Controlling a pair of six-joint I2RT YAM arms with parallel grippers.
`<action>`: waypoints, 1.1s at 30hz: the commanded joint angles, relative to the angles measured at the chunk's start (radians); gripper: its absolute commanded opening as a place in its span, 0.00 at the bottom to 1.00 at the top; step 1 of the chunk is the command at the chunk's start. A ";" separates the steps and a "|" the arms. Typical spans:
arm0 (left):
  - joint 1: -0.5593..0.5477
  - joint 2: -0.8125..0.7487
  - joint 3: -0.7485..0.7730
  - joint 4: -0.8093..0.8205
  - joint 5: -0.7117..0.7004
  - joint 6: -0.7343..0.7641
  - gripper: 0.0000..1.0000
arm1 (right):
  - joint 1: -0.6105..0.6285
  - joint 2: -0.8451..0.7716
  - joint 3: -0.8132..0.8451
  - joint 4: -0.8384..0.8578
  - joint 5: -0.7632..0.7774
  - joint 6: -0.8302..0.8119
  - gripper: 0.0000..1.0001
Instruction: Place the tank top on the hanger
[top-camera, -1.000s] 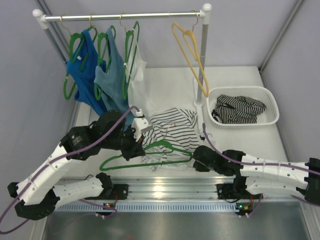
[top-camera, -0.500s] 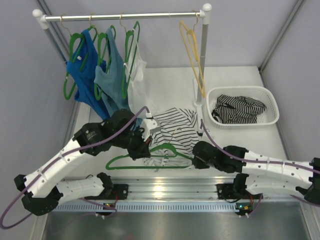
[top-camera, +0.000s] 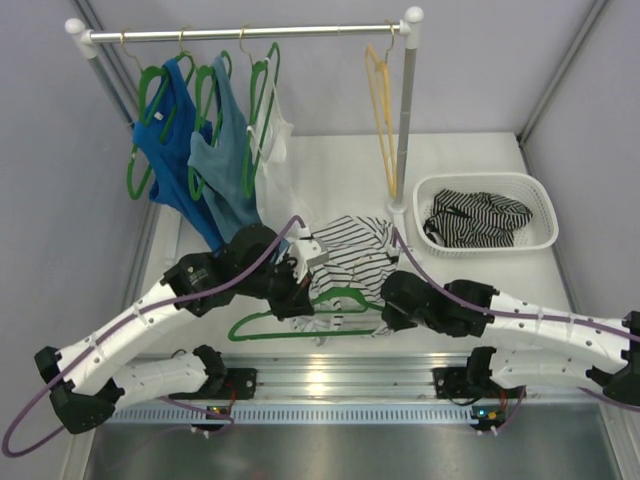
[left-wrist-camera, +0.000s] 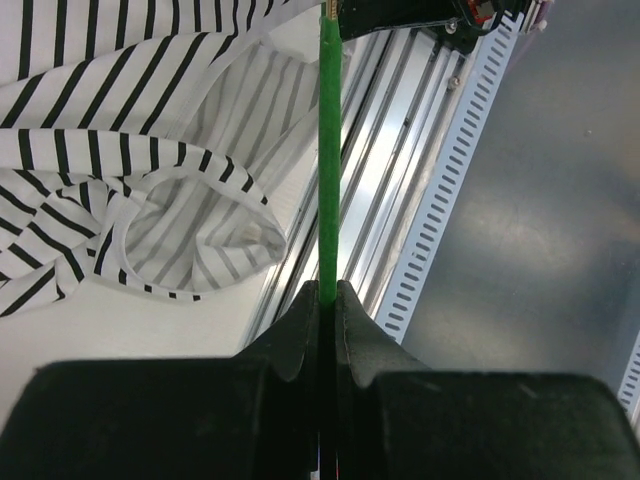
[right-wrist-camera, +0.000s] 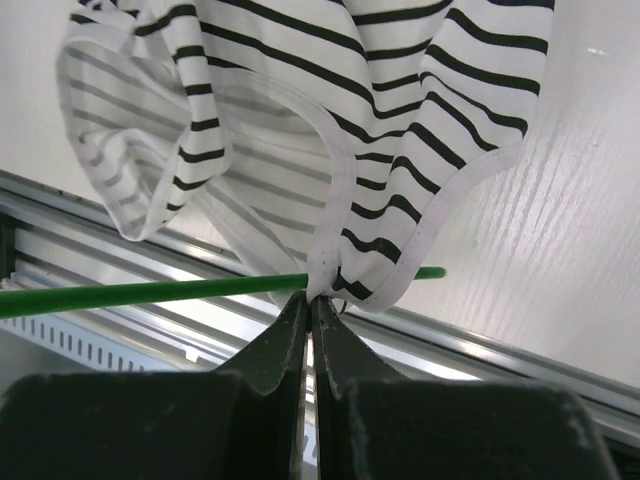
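The tank top (top-camera: 352, 255), white with thin black stripes, lies crumpled on the table in the middle of the top view. The green hanger (top-camera: 300, 318) lies flat along its near edge, one arm passing through the fabric. My left gripper (top-camera: 293, 296) is shut on the hanger's thin bar (left-wrist-camera: 328, 150), with the tank top (left-wrist-camera: 110, 160) to its left. My right gripper (top-camera: 386, 308) is shut on the white hem of the tank top (right-wrist-camera: 400, 120), right where the hanger's rod (right-wrist-camera: 150, 292) crosses; the rod's tip pokes out past the hem.
A clothes rail (top-camera: 240, 32) at the back carries blue (top-camera: 170, 150), teal (top-camera: 222, 160) and white (top-camera: 275, 160) tops on green hangers, plus a bare yellow hanger (top-camera: 382, 110). A white basket (top-camera: 487, 185) at the right holds a dark striped garment. An aluminium rail (top-camera: 330, 378) runs along the near edge.
My left arm has carried the hanger to the right, further under the tank top. The right gripper has shifted slightly up and left. The yellow hanger has turned, its lower end swinging to the left.
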 joint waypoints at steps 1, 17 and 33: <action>-0.005 -0.033 -0.044 0.197 0.053 -0.058 0.00 | -0.006 -0.015 0.089 -0.019 0.046 -0.037 0.00; -0.033 -0.093 -0.391 0.785 0.021 -0.236 0.00 | -0.006 -0.024 0.237 -0.117 0.123 -0.084 0.04; -0.087 -0.029 -0.585 1.127 -0.051 -0.303 0.00 | -0.008 -0.176 0.159 0.020 0.135 -0.274 0.46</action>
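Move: The left hand holds the green hanger beside its hook. The tank top's near strap, pinched in the right fingers with the hanger's tip already through it, lies about 18 cm right of the left hand, 3 cm back and 9 cm below. From the right hand, the hanger's right tip pokes out some 3 cm to the right, about level. The top's body lies 13 cm ahead, 9 cm left and 10 cm below the right hand. Still pinching the strap, the right hand lifts it about 5 cm around the hanger's right arm, then opens its fingers and lets go, rising a few centimetres more with a slight upward tilt. Meanwhile the left hand keeps its grip and feeds the hanger about 7 cm right and 6 cm down through the strap, swinging the fingers some 20 degrees towards level. ##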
